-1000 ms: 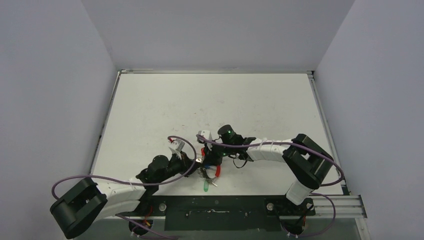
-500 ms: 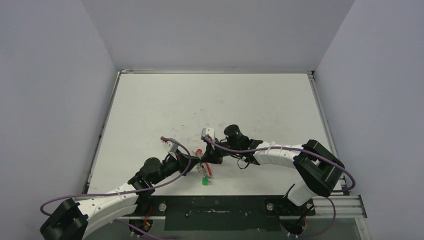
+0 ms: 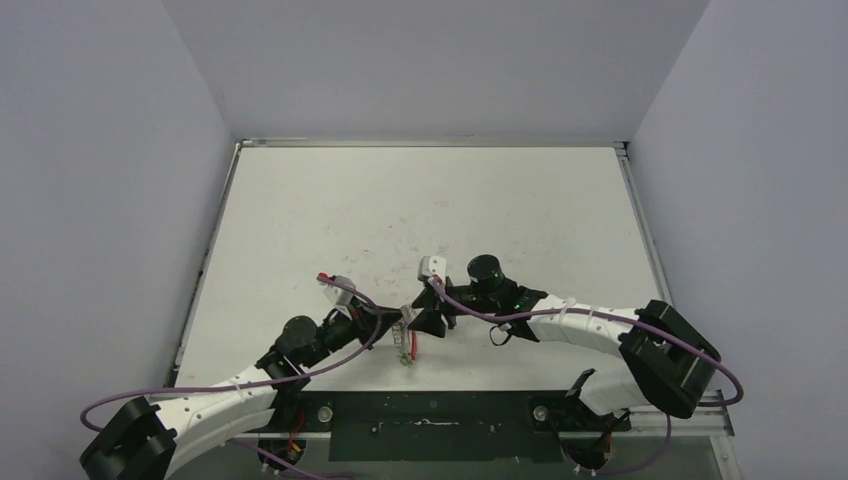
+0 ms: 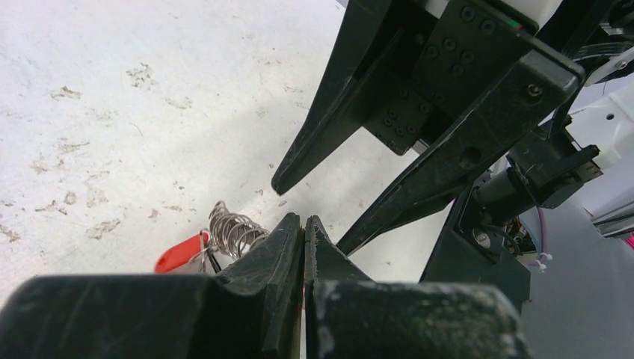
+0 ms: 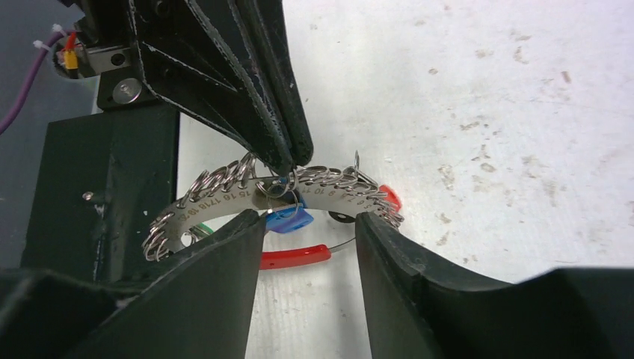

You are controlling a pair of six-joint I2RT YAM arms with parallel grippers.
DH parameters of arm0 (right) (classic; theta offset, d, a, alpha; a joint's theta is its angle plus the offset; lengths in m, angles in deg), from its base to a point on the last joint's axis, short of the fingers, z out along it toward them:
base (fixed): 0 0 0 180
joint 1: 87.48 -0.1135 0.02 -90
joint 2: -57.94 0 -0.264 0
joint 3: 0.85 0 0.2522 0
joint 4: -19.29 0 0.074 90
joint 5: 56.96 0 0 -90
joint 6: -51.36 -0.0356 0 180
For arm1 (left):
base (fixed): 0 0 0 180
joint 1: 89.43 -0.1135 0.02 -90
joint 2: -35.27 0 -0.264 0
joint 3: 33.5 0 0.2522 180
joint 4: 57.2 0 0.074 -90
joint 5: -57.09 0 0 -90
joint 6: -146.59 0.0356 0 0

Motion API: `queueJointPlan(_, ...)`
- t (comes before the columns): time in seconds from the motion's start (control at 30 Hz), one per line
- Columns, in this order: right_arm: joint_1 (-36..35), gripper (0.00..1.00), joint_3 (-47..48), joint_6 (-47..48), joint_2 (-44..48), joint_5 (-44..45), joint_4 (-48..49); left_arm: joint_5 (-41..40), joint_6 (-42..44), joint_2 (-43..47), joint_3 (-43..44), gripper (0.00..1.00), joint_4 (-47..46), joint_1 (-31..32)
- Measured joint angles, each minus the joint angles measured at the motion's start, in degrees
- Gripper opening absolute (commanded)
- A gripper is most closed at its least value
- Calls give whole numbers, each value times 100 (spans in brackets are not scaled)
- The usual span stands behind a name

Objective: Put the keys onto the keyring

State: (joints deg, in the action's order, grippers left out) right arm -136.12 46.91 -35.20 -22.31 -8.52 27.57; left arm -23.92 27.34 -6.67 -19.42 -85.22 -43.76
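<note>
The keyring is a curved silvery strip with stamped numbers, strung with several small wire rings and ending in a red curved section. It hangs just above the table. My left gripper comes in level from the left and is shut on the strip's top edge. The blue key dangles from a small ring just under that pinch. A sliver of the green key shows behind my right finger. My right gripper stands open on either side of the ring, touching nothing. From the left wrist I see my closed left gripper and the ring's coils.
The black base plate lies along the table's near edge, close below the keyring. Purple cables loop over both arms. My right gripper and left gripper are almost tip to tip. The white table runs back to grey walls.
My right gripper has let go of the keyring, opened and moved up. The left gripper stays shut and has lifted the ring higher above the table.
</note>
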Motion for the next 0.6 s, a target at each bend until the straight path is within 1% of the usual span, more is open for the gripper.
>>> queueJointPlan(0.1, 83, 55, -26, 83, 295, 190, -142, -20, 98, -37, 0, 0, -144, 0)
queueJointPlan(0.23, 282, 71, -28, 175, 621, 380, -330, -57, 284, -260, 4, 0, -308, -2)
queueJointPlan(0.3, 422, 76, -37, 190, 772, 448, -387, -66, 439, -549, 15, 0, -435, -7)
queueJointPlan(0.43, 732, 86, -125, 173, 1032, 511, -426, 68, 675, -1390, 271, 0, -745, -166)
queueJointPlan(0.47, 817, 88, -136, 162, 1073, 516, -435, 153, 719, -1674, 422, 0, -892, -258)
queueJointPlan(0.57, 1060, 99, -199, 48, 1165, 514, -428, 470, 734, -2599, 868, 0, -1504, -579)
queueJointPlan(0.6, 1150, 100, -232, 13, 1189, 514, -426, 588, 713, -2909, 1012, 0, -1735, -684)
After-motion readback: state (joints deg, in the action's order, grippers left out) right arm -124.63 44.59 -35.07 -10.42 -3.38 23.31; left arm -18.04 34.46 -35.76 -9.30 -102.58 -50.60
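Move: The keyring hangs from the left hand's closed fingers, its middle some 4 cm below them, about 1 cm back and 1 cm to the right. Its blue key lies about 3 cm straight under those fingers, its red sleeve some 6 cm below, 1 cm back and 3 cm right. From the empty, half-open right hand, the keyring's middle is about 4 cm to the left, level fore and aft, and 2 cm lower. Both hands go forward about 6 cm, the left still pinching the keyring, the right rising rightward, opening wide. ##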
